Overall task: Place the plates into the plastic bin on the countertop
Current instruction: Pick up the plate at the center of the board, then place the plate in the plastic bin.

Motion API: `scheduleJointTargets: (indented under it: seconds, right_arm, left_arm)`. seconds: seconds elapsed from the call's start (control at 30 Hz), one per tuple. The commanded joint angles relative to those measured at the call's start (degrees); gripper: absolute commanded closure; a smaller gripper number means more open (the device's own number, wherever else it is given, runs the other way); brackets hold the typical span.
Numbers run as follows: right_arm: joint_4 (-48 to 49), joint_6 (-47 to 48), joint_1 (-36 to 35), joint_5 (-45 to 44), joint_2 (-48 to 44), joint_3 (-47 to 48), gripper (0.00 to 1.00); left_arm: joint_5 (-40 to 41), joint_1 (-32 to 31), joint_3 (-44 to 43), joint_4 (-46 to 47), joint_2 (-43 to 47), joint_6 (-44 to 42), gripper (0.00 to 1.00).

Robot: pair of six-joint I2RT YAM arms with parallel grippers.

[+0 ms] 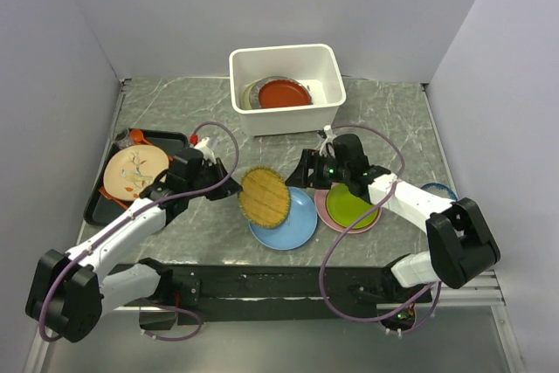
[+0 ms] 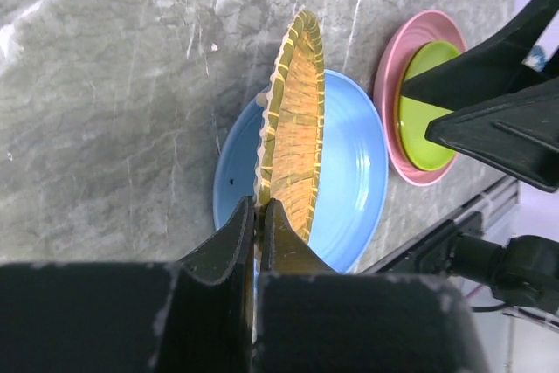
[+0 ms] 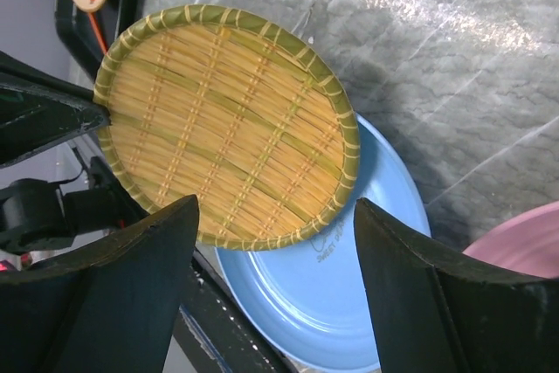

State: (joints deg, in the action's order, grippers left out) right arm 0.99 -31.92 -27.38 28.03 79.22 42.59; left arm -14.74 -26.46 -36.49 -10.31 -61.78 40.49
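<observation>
The yellow woven disc [image 1: 265, 196] stands tilted on edge above the blue plate [image 1: 284, 220]. My left gripper [image 1: 238, 188] is shut on the disc's left rim. In the left wrist view its fingertips [image 2: 259, 207] pinch the rim of the woven disc [image 2: 297, 120] over the blue plate [image 2: 358, 172]. My right gripper [image 1: 301, 172] hovers open just right of the disc, with nothing held. From the right wrist the woven disc [image 3: 227, 120] faces the open right gripper [image 3: 275, 207]. A lime green plate [image 1: 351, 207] lies on a pink plate [image 1: 325, 209]. The white plastic bin [image 1: 327, 67] holds a red plate [image 1: 284, 93] on a grey plate [image 1: 253, 93].
A black tray [image 1: 100, 207] at the left carries a peach flower-patterned plate [image 1: 135, 172] and an orange item [image 1: 137, 137]. A small blue-and-white bowl [image 1: 437, 189] sits at the right behind my right arm. Walls close in the countertop [image 1: 393, 120] on three sides.
</observation>
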Motion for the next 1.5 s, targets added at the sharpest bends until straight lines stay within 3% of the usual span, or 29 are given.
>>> scheduleJointTargets:
  seconds: [0.0,0.53,1.03,1.47]
  right_arm:
    - [5.4,-1.3,0.9,4.1,-1.5,-1.7,0.22]
    - [13.0,-4.5,2.0,10.1,0.5,-4.3,0.22]
    - [18.3,-6.2,3.0,13.3,2.7,-5.8,0.22]
    - [28.6,-10.9,3.0,18.4,5.0,-7.3,0.25]
  left_arm:
    - [-6.3,2.1,1.0,6.1,3.4,2.8,0.99]
    - [-12.7,8.3,2.4,8.7,8.9,5.5,0.99]
    - [-16.1,9.2,2.7,13.1,9.5,7.1,0.99]
    - [-19.8,9.2,3.8,18.1,7.6,9.0,0.99]
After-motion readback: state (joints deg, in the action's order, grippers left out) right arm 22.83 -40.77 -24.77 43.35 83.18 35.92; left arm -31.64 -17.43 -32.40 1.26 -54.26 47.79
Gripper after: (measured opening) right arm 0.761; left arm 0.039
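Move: My left fingers already pinch the left rim of the woven plate, lifted clear of the blue plate. They are taking it to my open right gripper, about 15 cm right, 3 cm ahead, about level. From my right hand, the woven plate's middle lies 8 cm left, 5 cm back, slightly lower. The blue plate is 9 cm back, 3 cm left, 11 cm below; the green plate 6 cm back, 15 cm right, 10 cm below. Keeping my pinch on the left rim, I raise my left hand about 6 cm and roll it some 15–20 degrees so its right side comes up, bringing the woven plate's far edge up to my right hand. My right hand meets it with fingers wide open, easing a couple of centimetres left and slightly back while its fingertips tip upward some 15 degrees. ##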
